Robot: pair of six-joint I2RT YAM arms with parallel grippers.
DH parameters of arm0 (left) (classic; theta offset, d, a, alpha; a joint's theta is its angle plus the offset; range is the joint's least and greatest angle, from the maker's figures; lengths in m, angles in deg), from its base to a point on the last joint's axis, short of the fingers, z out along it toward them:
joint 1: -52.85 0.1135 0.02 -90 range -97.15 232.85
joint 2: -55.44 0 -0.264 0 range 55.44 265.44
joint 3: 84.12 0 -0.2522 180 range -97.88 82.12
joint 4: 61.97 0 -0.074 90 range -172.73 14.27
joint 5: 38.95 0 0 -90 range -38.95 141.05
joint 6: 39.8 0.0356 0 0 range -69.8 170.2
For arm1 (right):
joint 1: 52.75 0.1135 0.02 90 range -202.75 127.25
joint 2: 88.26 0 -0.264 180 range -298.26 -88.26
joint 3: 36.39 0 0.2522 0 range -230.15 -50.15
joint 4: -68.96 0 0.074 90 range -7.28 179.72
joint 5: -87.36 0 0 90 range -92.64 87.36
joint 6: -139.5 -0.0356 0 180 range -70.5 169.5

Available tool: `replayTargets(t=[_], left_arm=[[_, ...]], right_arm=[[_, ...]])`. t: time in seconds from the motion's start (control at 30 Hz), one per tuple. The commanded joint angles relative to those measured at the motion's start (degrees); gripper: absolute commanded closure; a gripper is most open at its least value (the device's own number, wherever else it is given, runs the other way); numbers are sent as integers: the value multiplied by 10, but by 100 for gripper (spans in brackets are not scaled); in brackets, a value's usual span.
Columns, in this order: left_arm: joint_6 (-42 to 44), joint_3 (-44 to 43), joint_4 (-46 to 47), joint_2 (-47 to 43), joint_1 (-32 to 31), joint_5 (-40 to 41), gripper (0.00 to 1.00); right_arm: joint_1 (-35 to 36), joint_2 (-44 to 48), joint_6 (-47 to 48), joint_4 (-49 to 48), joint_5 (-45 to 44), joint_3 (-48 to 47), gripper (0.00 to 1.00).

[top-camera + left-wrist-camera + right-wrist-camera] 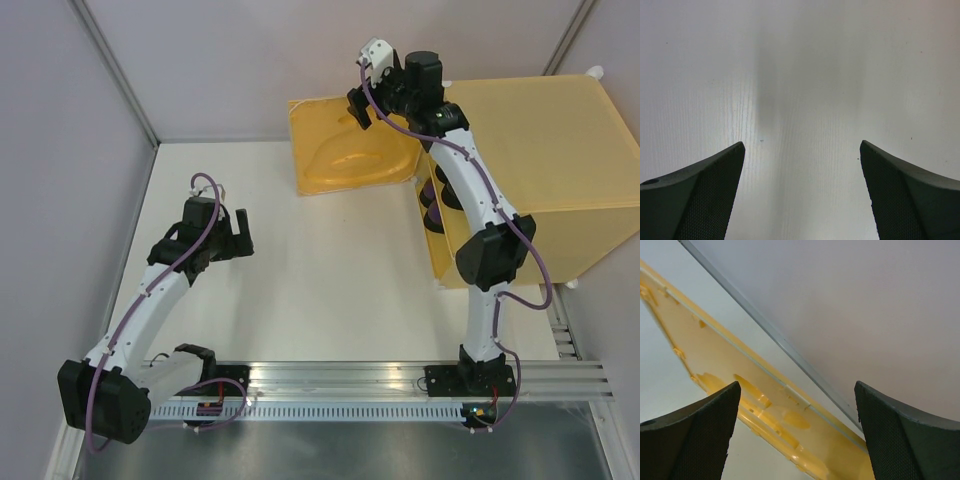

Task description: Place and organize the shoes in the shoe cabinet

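Observation:
The yellow-orange shoe cabinet (540, 160) stands at the right of the table, its square door (350, 150) swung open to the left. Dark shoes (432, 205) show just inside its open front, mostly hidden behind my right arm. My right gripper (358, 105) is held high by the door's top edge, open and empty; in the right wrist view the gripper (797, 385) frames the embossed door (770, 405) slanting below it. At the left my left gripper (232, 240) hovers open over bare table, and in the left wrist view the gripper (802, 145) has nothing between its fingers.
White table (330, 260) runs between the two arms. Grey walls (250, 60) close the back and left. An aluminium rail (340, 380) with the arm bases runs along the near edge. The cabinet fills the right side.

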Motion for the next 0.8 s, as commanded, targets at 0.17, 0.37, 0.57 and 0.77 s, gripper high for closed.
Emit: replayTargets(t=[0.17, 0.37, 0.57, 0.77], left_arm=[[18, 2, 17, -8, 2, 20, 2], [18, 3, 17, -14, 2, 24, 2], [15, 4, 17, -23, 2, 33, 2], [13, 6, 16, -37, 2, 44, 2]], right_arm=[[3, 126, -13, 62, 7, 97, 2], [19, 256, -81, 64, 2, 167, 2], [53, 382, -180, 51, -16, 259, 2], [115, 466, -263, 67, -98, 345, 2]])
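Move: The right hand, empty and open, is stretched far out over the top edge of the opened yellow door; the door's middle lies about 5 cm back, 4 cm to the left and 18 cm below. The cabinet body is roughly 19 cm back and 35 cm to the right, about 19 cm below, with the purple shoes inside some 13 cm back, 25 cm right and 30 cm below. From the left hand, the door is about 23 cm ahead, 28 cm right, nearly level. The right arm sweeps back towards its base by about 24 cm, with hardly any sideways travel, its open fingers reaching over the door's top edge and drawing the door round towards the cabinet opening. It starts level and gathers speed, then climbs some 10 cm over the second half while the wrist rolls about 15 degrees, left side rising, and the fingers stay wide open without gripping. ##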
